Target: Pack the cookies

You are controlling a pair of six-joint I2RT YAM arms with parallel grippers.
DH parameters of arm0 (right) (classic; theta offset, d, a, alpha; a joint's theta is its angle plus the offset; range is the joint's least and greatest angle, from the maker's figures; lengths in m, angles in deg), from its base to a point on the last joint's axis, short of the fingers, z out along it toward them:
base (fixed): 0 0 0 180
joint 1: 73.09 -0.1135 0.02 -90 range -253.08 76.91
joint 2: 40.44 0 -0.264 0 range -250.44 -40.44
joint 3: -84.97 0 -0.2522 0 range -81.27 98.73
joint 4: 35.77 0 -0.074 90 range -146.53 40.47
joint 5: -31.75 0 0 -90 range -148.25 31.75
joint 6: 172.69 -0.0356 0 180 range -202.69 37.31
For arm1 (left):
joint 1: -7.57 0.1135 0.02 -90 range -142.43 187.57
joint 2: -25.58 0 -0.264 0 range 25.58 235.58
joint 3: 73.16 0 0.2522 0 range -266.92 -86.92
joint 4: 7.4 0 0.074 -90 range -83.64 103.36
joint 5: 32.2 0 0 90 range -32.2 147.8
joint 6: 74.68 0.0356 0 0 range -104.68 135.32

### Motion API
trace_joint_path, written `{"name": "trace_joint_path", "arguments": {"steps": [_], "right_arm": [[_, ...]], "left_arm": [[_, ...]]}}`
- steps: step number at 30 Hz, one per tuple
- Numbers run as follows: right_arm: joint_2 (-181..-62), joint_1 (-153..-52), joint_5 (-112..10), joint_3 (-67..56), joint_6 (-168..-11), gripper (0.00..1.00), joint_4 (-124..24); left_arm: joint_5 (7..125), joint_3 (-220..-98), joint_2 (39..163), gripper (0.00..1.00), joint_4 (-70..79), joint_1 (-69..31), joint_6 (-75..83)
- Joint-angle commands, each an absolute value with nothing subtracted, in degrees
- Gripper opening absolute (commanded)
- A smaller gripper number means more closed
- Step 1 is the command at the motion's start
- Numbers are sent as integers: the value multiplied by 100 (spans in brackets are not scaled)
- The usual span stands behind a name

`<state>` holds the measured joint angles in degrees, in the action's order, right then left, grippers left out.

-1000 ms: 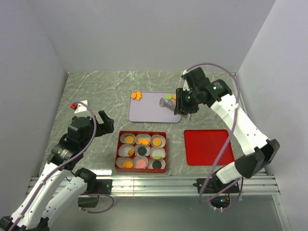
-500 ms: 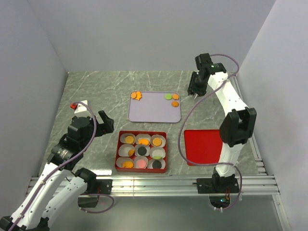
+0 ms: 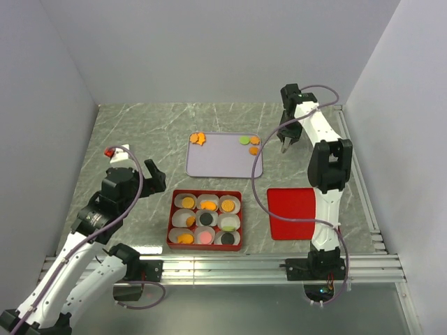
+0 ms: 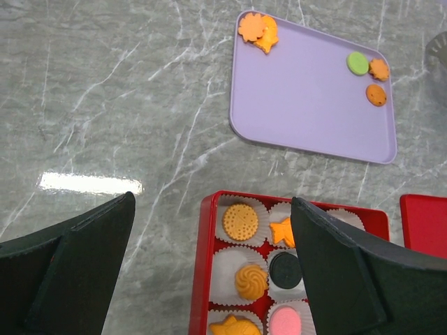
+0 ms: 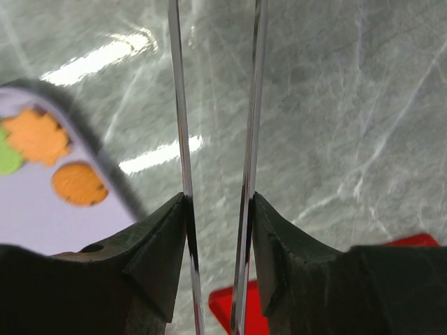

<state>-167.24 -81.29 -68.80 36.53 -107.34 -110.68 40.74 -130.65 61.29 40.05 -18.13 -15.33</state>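
Note:
Loose cookies lie on the purple tray: orange ones at its far left corner, a green one and two orange ones at its far right. The red box holds nine white cups with orange, black and pink cookies. My right gripper is part open around thin metal tongs and hangs over the bare table just right of the tray; the tong tips are out of the wrist view. My left gripper is open and empty, left of the box; it shows in the left wrist view.
A flat red lid lies right of the box, near the front. The tray's corner with three cookies shows at the left of the right wrist view. Grey walls close in both sides and the back.
My right arm has swung from over the tray's right end to the back right, off the tray, with the tongs still in it. The left arm has barely moved.

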Motion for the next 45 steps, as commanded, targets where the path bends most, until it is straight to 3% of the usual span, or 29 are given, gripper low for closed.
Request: {"name": "trace_joint_path", "arguments": {"steps": [1, 8, 19, 23, 36, 45], "right_arm": [[-16954, -8056, -7196, 4098, -10783, 48, -11088], [-17639, -7968, -7012, 4204, -10923, 53, -11062], [-17755, -7959, -7152, 4160, -10677, 81, -10956], [-17430, -7959, -7310, 3967, -10835, 83, -11061], [-13575, -9083, -6705, 455, -11126, 83, -10500], [-12640, -9752, -5966, -1682, -11512, 77, -9912]], "left_arm": [[3882, -13113, 6179, 99, 3905, -1827, -1500], [3689, -13148, 6486, 99, 3975, -1827, -1544], [3627, -13166, 6742, 99, 4019, -1819, -1579], [3714, -13157, 6593, 98, 3976, -1827, -1535], [4268, -13078, 6321, 98, 3747, -1845, -1350], [4172, -13113, 6135, 97, 3799, -1862, -1377]]}}
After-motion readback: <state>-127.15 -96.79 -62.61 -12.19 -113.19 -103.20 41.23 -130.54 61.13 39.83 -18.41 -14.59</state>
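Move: The tongs in the right hand go to bare table almost straight beneath it, about 8 cm down. The purple tray's middle lies some 29 cm to the left and 5 cm nearer the base; its round orange cookie is about 15 cm left and 3 cm back. The red lid's middle is roughly 31 cm back and 3 cm right. From the left hand, that laying spot is about 24 cm ahead, 57 cm right and 21 cm below. Down about 7 cm goes the right hand, still gripping the tongs, laying them on the table right of the tray; the fingers then spread and let go. It lifts clear, draws back some 20 cm and somewhat left towards the red lid, open, turning slightly counter-clockwise, and finally sinks above the lid's far left part. The empty left hand dips slightly and comes back up. ##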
